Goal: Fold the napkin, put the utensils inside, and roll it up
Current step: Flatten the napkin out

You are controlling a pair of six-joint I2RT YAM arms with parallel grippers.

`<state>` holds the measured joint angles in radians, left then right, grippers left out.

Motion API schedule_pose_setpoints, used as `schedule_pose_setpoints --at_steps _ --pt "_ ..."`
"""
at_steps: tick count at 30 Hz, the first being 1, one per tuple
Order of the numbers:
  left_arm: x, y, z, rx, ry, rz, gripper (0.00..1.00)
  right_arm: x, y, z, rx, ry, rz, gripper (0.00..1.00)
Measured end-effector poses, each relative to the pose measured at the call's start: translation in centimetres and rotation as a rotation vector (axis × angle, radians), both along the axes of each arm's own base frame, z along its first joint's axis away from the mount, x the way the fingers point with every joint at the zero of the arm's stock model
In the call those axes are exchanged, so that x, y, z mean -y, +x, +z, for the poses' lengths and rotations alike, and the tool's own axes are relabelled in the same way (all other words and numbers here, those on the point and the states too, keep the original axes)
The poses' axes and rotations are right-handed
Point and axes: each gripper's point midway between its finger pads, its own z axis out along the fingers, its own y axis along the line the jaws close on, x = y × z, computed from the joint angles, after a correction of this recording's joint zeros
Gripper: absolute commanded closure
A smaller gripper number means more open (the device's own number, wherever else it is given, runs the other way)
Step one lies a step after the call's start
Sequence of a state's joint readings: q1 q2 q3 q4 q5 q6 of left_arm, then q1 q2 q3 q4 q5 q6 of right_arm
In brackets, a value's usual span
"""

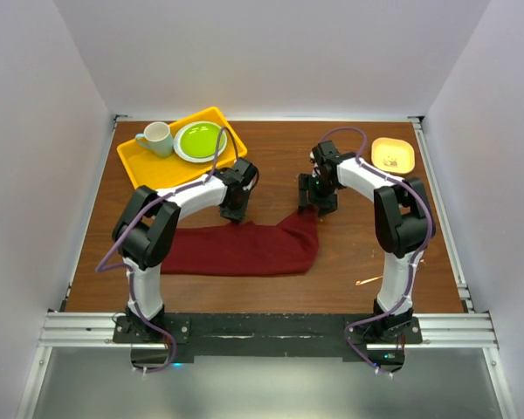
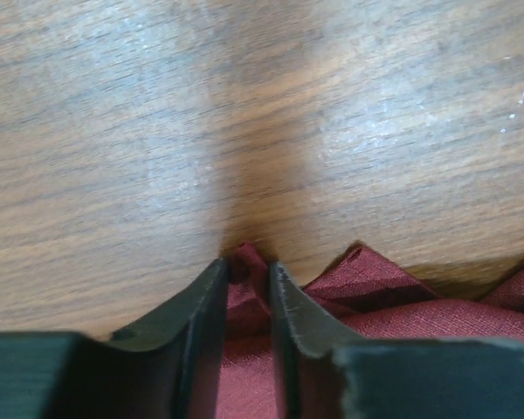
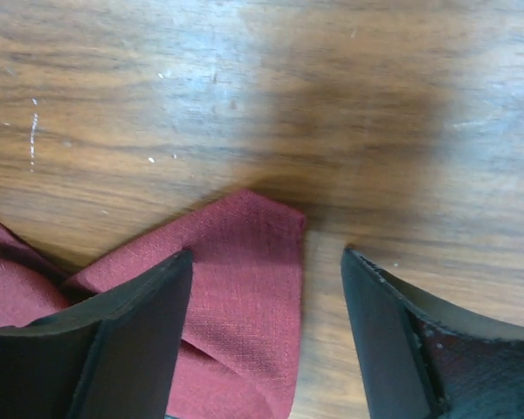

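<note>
The dark red napkin [image 1: 244, 249] lies as a long band on the brown table [image 1: 349, 166]. Its far edge is drawn up at two points. My left gripper [image 1: 234, 212] is down at about the middle of the napkin's far edge. In the left wrist view the gripper [image 2: 247, 262] is shut on a pinched fold of the napkin [image 2: 375, 288]. My right gripper [image 1: 317, 208] is over the napkin's far right corner. In the right wrist view it [image 3: 266, 253] is open, with the napkin corner [image 3: 253, 262] lying flat between the jaws. The rose-gold fork [image 1: 368, 280] lies on the table beside the right arm.
A yellow tray [image 1: 135, 161] at the back left holds a pale mug [image 1: 156, 138] and the green plate [image 1: 199, 140]. A small yellow dish [image 1: 392, 154] sits at the back right. White walls enclose the table on three sides.
</note>
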<state>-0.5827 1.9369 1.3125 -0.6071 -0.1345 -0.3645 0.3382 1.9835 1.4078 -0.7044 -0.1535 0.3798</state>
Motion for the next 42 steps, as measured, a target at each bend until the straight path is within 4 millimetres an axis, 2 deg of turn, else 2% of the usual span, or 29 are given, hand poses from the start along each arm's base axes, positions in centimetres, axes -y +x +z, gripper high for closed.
schedule_pose_setpoints --at_steps 2,3,5,6,7,10,12,14,16,18,21,23,25,28,31,33,36,38,39,42 --pt "-0.1 0.0 0.0 0.002 0.005 0.006 0.94 -0.2 0.0 0.0 -0.001 0.010 0.006 0.45" --pt "-0.3 0.0 0.0 0.003 0.013 0.006 1.00 -0.4 0.1 -0.1 -0.001 0.017 0.009 0.59" --pt "-0.4 0.0 0.1 0.005 0.016 0.012 1.00 -0.6 0.3 -0.2 0.004 0.030 0.015 0.78" --pt "-0.4 0.0 0.1 0.004 0.018 0.014 1.00 -0.7 0.4 -0.3 0.005 0.035 0.016 0.96" --pt "-0.4 -0.1 0.2 0.002 0.017 0.016 1.00 -0.9 0.6 -0.3 0.005 0.043 0.019 1.00" --pt "-0.5 -0.3 0.8 -0.011 0.024 0.019 1.00 -1.3 1.1 -0.1 0.010 0.053 0.021 1.00" --pt "-0.3 0.1 2.2 0.000 0.018 0.027 1.00 -1.5 1.9 0.9 0.032 0.054 0.024 1.00" --pt "0.2 1.2 4.5 0.035 -0.008 0.042 1.00 -1.8 3.4 2.7 0.086 0.058 0.028 1.00" --pt "0.9 2.7 7.7 0.101 -0.058 0.063 1.00 -1.8 4.7 4.9 0.154 0.057 0.029 1.00" --pt "1.3 4.5 11.8 0.182 -0.122 0.095 1.00 -1.5 5.6 8.2 0.235 0.052 0.021 1.00" --pt "1.3 7.3 19.8 0.341 -0.242 0.151 1.00 -0.8 6.7 15.3 0.404 0.052 -0.004 1.00" --pt "0.5 8.4 25.6 0.455 -0.322 0.191 1.00 0.0 7.2 21.6 0.552 0.051 -0.036 1.00" --pt "-0.5 8.7 30.6 0.556 -0.390 0.224 1.00 1.2 7.0 27.3 0.684 0.050 -0.072 1.00" --pt "-2.6 7.9 36.4 0.680 -0.469 0.273 1.00 3.6 4.5 34.9 0.864 0.051 -0.142 1.00" --pt "-4.6 6.1 39.8 0.758 -0.508 0.312 1.00 6.2 0.2 39.1 0.970 0.052 -0.202 1.00" --pt "-5.7 4.7 40.7 0.786 -0.514 0.330 1.00 7.4 -2.9 39.8 1.001 0.070 -0.222 1.00" --pt "-7.5 2.2 39.4 0.776 -0.489 0.354 1.00 9.1 -7.9 38.0 0.984 0.074 -0.237 1.00" --pt "-8.4 1.1 38.6 0.760 -0.470 0.369 1.00 9.9 -10.2 36.7 0.968 0.068 -0.235 1.00" --pt "-8.8 0.6 38.5 0.757 -0.464 0.376 1.00 10.1 -11.2 36.6 0.971 0.073 -0.230 1.00" --pt "-9.1 -0.2 39.9 0.782 -0.497 0.373 1.00 10.3 -12.5 38.2 1.017 0.097 -0.215 1.00"
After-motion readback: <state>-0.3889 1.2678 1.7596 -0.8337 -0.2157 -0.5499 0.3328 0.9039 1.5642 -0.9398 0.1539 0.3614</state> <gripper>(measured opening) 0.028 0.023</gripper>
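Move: The rumpled maroon napkin's upper-left tip lies between the left hand's nearly shut fingertips, about level with them. Its upper-right corner sits between the right hand's open fingers, about 1 cm to the left and 1 cm below. The plate is some 25 cm ahead and 9 cm left of the left hand. From the right hand, the yellow dish is about 18 cm ahead and 21 cm right, the fork 17 cm back and 18 cm right. Steeply upward, about 40 cm, both hands carry the napkin by its two far corners, once the left fingers have finished closing and the right fingers have shut from wide open. Both swing a little forward first, then draw back while spreading apart, roughly 10 cm each, the right ending farther back; both wrists tip from pointing down to pointing well forward. ##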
